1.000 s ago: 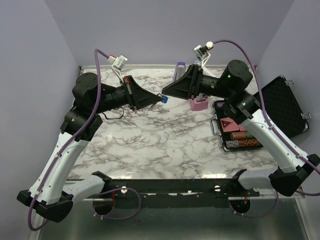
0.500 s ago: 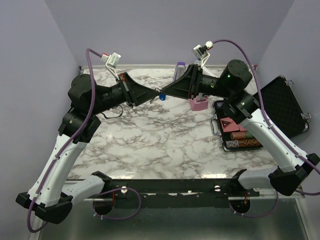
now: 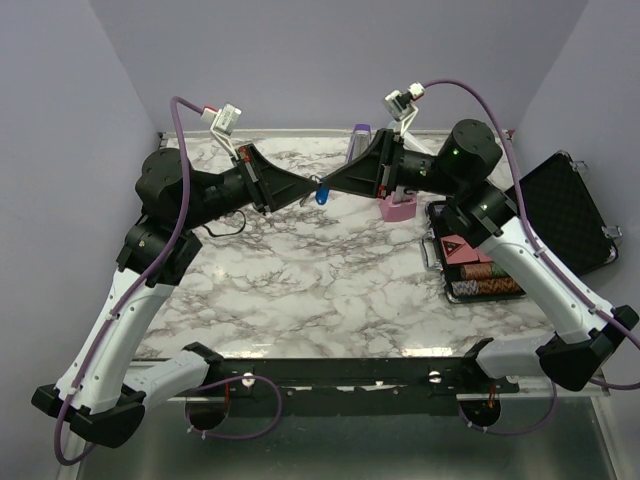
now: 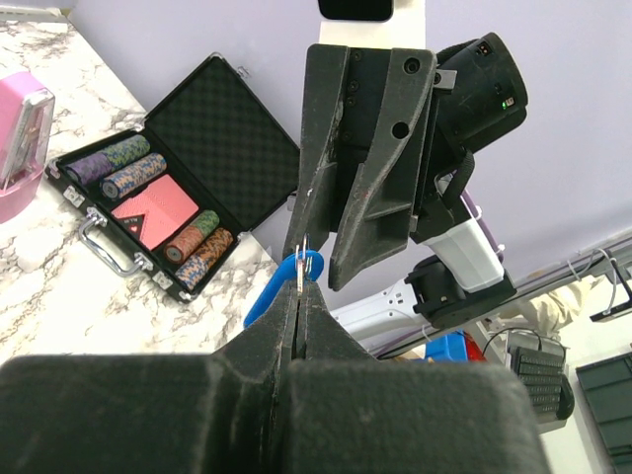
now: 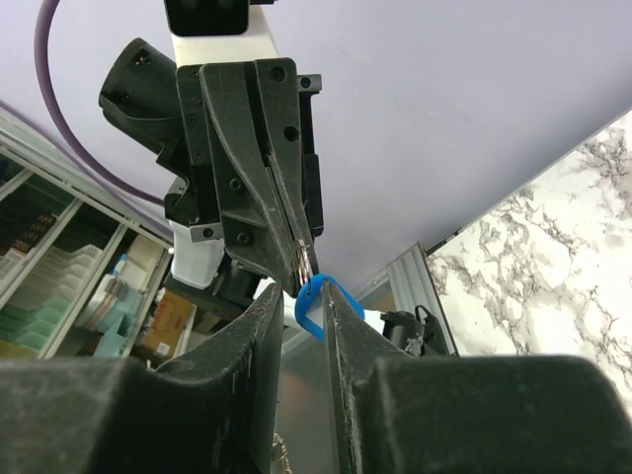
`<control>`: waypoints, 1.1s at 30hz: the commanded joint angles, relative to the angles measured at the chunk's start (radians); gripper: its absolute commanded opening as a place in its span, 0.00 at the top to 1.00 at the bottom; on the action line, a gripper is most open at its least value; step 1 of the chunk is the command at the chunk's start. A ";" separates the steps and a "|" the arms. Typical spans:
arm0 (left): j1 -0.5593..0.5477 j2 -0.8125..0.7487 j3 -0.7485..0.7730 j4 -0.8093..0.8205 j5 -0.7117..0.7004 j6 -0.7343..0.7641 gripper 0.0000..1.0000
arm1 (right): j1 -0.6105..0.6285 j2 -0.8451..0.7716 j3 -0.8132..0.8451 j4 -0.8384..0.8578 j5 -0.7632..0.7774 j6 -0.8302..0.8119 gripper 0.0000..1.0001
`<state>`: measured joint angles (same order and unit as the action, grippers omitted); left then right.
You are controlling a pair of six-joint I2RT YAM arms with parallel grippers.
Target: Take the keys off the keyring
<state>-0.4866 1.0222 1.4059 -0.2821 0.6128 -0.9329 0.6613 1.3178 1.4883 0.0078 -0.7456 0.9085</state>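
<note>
Both grippers meet tip to tip above the back middle of the marble table (image 3: 300,290). My left gripper (image 3: 311,190) (image 4: 299,292) is shut on the thin metal keyring (image 4: 299,263) (image 5: 305,262), which sticks out of its tips. A small blue key (image 3: 320,194) (image 4: 269,298) (image 5: 308,302) hangs from the ring. My right gripper (image 3: 327,187) (image 5: 301,296) has its two fingers either side of the blue key head. The key lies against one finger, and a gap still shows to the other.
A pink metronome (image 3: 397,207) (image 4: 20,128) stands just right of the grippers, a purple one (image 3: 358,140) at the back edge. An open black case (image 3: 480,262) (image 4: 148,207) with poker chips and cards lies at the right, lid (image 3: 570,215) propped outward.
My left gripper barely moved with the ring and key, its tips still close to the right gripper's tips. The right jaws have narrowed round the blue key.
</note>
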 commanded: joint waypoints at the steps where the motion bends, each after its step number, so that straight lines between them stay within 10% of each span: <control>1: -0.001 -0.004 0.013 0.020 -0.001 -0.006 1.00 | 0.006 0.014 0.012 0.029 -0.017 -0.003 0.72; 27: -0.001 -0.013 -0.005 -0.045 0.008 0.042 1.00 | 0.006 0.021 0.029 0.029 -0.005 -0.002 0.78; 33: 0.000 -0.017 -0.004 -0.074 0.007 0.063 1.00 | 0.004 0.027 0.029 0.014 -0.023 -0.006 0.94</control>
<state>-0.4866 1.0210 1.4052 -0.3233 0.6136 -0.9005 0.6613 1.3354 1.4891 0.0067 -0.7460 0.9081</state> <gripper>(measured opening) 0.010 0.102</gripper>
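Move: For the right hand, the blue tag hangs from the keyring about 1 cm to its left and some 2 cm below, at its half-open fingertips. The metal ring is about 2 cm to the left, nearly at fingertip height. A silver key hangs some 4 cm left, about 1 cm back and 2 cm lower. From the left hand, already shut on the keyring, the tag is roughly 2 cm to the right and 2 cm below. Down, slightly forward and left, the right hand eases in by less than 1 cm with its wrist steady, its fingers closing from about a third open to nearly shut on the tag's upper end beside the ring. The left hand keeps its pinch on the keyring and sinks about 1 cm towards the end, fingertips close to the right hand's. ##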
